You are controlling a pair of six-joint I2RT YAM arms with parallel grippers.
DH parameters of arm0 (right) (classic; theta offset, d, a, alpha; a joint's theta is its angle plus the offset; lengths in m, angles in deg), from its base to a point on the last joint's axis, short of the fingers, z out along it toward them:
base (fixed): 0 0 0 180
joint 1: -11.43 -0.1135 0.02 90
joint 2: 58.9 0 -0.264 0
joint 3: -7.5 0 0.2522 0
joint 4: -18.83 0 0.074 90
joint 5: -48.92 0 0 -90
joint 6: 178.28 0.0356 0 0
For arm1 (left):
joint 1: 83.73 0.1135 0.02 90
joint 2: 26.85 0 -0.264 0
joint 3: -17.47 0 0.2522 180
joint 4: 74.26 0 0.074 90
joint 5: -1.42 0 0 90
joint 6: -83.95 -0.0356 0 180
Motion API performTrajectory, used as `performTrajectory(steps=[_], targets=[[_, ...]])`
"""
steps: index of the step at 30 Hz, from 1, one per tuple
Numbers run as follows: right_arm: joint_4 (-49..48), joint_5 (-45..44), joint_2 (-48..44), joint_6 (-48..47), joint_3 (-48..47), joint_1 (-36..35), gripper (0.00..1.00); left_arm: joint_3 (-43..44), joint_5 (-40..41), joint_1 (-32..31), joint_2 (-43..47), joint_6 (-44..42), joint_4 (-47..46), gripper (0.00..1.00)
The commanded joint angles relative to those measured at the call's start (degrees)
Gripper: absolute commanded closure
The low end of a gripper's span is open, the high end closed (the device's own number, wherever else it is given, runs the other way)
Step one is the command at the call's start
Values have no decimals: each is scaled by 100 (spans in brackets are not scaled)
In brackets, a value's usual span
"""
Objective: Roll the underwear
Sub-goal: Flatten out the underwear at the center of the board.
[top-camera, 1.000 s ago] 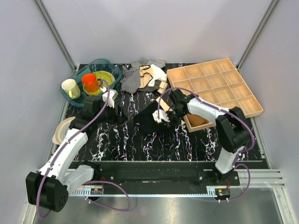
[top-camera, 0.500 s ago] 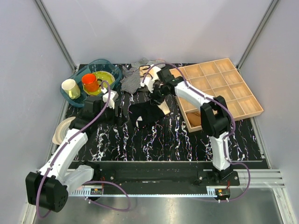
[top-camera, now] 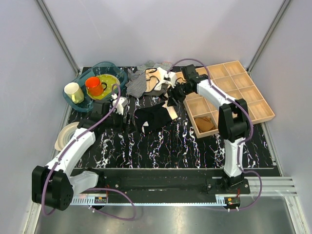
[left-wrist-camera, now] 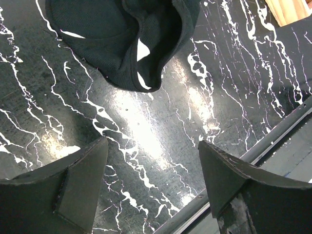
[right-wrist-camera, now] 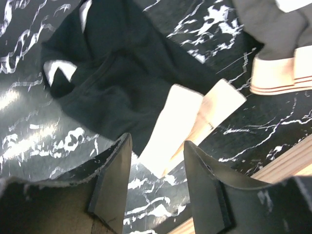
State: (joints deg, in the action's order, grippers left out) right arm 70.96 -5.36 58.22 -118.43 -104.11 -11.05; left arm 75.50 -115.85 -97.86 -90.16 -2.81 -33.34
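Observation:
The underwear (top-camera: 152, 119) lies crumpled and loosely spread on the black marbled table, a cream band (top-camera: 171, 111) at its right edge. In the left wrist view the underwear (left-wrist-camera: 127, 40) is ahead of my left gripper (left-wrist-camera: 153, 158), which is open with only bare table between its fingers. Seen from above, the left gripper (top-camera: 127, 115) sits just left of the garment. My right gripper (top-camera: 172, 95) hovers behind its right end. It is open and holds nothing, and the right wrist view shows the black fabric (right-wrist-camera: 122, 80) and cream band (right-wrist-camera: 187, 119) below the right gripper (right-wrist-camera: 157, 146).
A wooden divided tray (top-camera: 253, 97) stands at the right, a tan bundle (top-camera: 207, 124) in a near compartment. A striped cloth (top-camera: 139, 83) and other garments (top-camera: 158, 78) lie at the back. A blue basin (top-camera: 83, 103) with cups is back left, a stack of pale plates (top-camera: 63, 135) at the left edge.
My right gripper has opened and let go of the underwear, then swung back toward the garment pile. The underwear now rests on the table. The left gripper edged slightly toward it.

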Motion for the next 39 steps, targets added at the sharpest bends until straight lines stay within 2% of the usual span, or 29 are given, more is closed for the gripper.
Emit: performTrajectory(steps=[1,6,14,17,19,22,23,31,39], targets=[[187,181,697,905,-849,86,44,222,-262,33,-50,36,-158,22],[259,216,1111,1169,-1105,95,44,231,-244,33,-85,62,-158,22],[285,470,1147,1266,-1018,95,48,266,-279,33,-164,97,-123,22],[285,645,1076,1292,-948,95,63,275,-332,33,-199,132,-132,22],[303,734,1006,1301,-895,95,80,275,-384,33,-234,176,-167,22],[294,831,769,1293,-702,95,97,231,-525,33,-287,238,-228,22],[294,883,594,1275,-571,95,99,231,-604,33,-305,255,-246,21],[294,1209,-400,977,572,95,100,178,-868,-98,-726,361,-308,22],[189,1376,-910,774,1601,103,100,178,-544,-389,-1375,773,-448,23]])
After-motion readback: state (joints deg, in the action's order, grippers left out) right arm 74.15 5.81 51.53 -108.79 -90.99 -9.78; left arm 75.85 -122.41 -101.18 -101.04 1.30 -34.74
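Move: The underwear's cream waistband lies almost under your right gripper, about 6 cm down, 2 cm left and 1 cm back; its black body is some 9 cm left and 4 back. The grey clothes pile is 12 cm ahead and 8 left, the sectioned tray's middle 20 cm right, 4 ahead. From the left gripper the body lies about 10 cm right, 5 ahead and 8 down, the waistband 17 right and 8 ahead, the blue tub 12 left and 18 ahead. Swing the open right gripper forward 3 cm over the waistband, then sink it to about 5 cm below its start while easing back, and pinch the cream waistband shut between the fingers. Drag it back towards the base about 9 cm, rising some 4 cm. Meanwhile bring the open left gripper right and down about 5 cm, tipping down, towards the underwear's left part. ##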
